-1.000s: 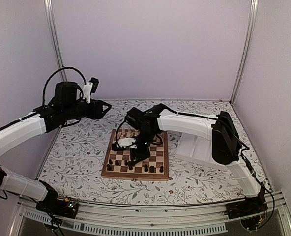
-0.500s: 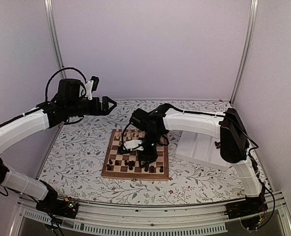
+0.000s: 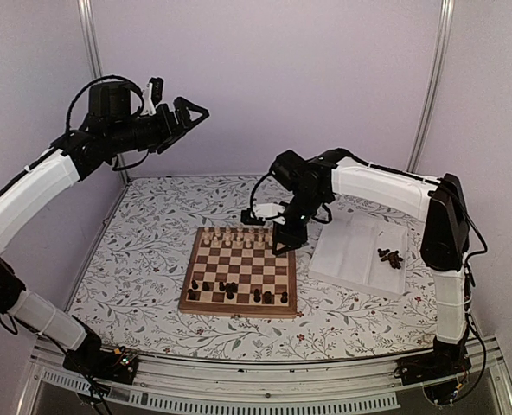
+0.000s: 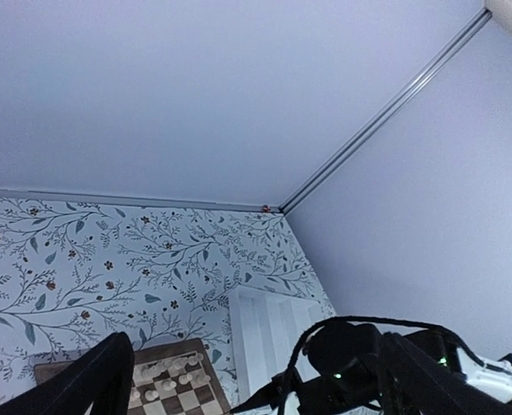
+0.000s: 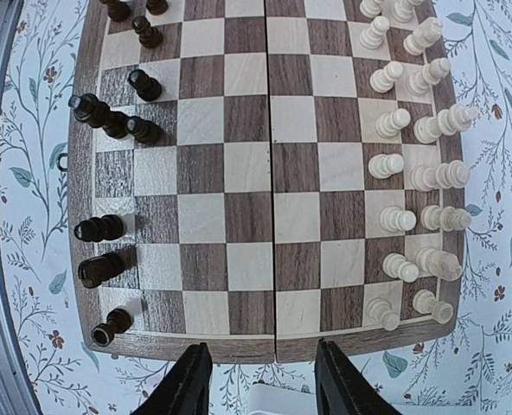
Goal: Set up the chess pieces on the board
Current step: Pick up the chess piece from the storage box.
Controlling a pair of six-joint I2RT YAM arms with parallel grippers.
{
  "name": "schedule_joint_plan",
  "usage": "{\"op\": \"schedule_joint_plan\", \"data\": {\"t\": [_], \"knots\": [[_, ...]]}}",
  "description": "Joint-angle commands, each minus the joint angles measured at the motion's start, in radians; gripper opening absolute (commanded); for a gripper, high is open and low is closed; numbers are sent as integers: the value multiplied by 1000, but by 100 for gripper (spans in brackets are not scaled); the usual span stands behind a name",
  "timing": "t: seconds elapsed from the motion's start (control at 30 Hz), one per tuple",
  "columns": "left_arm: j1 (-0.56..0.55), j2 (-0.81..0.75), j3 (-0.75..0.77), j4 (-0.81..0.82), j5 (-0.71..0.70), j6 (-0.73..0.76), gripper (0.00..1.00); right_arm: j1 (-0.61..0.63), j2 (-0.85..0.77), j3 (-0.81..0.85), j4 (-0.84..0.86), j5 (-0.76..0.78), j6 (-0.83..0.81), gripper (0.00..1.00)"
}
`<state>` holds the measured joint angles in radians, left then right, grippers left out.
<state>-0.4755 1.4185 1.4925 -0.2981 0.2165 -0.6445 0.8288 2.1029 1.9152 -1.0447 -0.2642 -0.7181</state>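
The board (image 3: 239, 266) lies in the middle of the table. Several dark chess pieces (image 3: 258, 296) stand along its near rows, and a few more (image 3: 389, 256) lie in the white tray (image 3: 351, 246). My right gripper (image 3: 285, 242) hovers over the board's far right edge, open with nothing between its fingers. In the right wrist view the dark pieces (image 5: 99, 228) line the left side of the board (image 5: 265, 216), above the open gripper (image 5: 260, 385). My left gripper (image 3: 195, 108) is open and raised high at the back left, far from the board.
Pale chessmen (image 3: 239, 235) fill the board's two far rows, also seen as pale chessmen (image 5: 416, 130) in the right wrist view. The tray stands right of the board. Enclosure walls and metal posts (image 3: 92, 52) close in the back and sides.
My right gripper rose from the board's near rows and drew back toward the far right edge, jaws wider. My left arm swung upward and its jaws opened fully.
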Motion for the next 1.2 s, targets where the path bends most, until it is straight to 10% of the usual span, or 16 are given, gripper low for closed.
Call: {"op": "schedule_joint_plan", "data": {"t": [0.0, 0.6, 0.8, 0.93, 1.0, 1.17], "knots": [[6, 17, 36, 23, 82, -127, 99, 7, -34, -18, 20, 9, 18, 43], [-5, 177, 223, 149, 357, -251, 99, -13, -28, 7, 20, 41, 39, 45], [-40, 160, 190, 148, 309, -90, 99, -50, -92, -14, 41, 73, 52, 47], [-29, 122, 47, 141, 298, 241, 99, -97, -175, -46, 104, 160, 67, 61], [-29, 101, -33, 132, 216, 374, 99, -140, -239, -71, 145, 214, 87, 95], [-43, 2, -259, 281, 144, 530, 99, -277, -365, -159, 211, 344, 152, 99]]}}
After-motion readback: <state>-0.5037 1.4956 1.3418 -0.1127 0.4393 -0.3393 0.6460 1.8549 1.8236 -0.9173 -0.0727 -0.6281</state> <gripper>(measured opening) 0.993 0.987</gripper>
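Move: The right gripper is part-open above the chessboard's right side. The dark chess pieces left in the storage box lie about 25 cm to its right, 4 cm farther out and 10 cm lower. The storage box's middle is some 18 cm right of the gripper and 5 cm out; the chessboard's middle is about 9 cm left and level with it, both about 11 cm below. From the left gripper, those dark pieces are roughly 43 cm right, 5 cm back and 38 cm down. Hold the right gripper almost still over the chessboard, then lift it away, rising while moving right and forward about 9 cm each way towards the storage box's side, opening wide and turning clockwise some 20 degrees as its fingers swing forward. Keep the left gripper wide open, ease it right and slightly up, then sink it to finish below its start. ##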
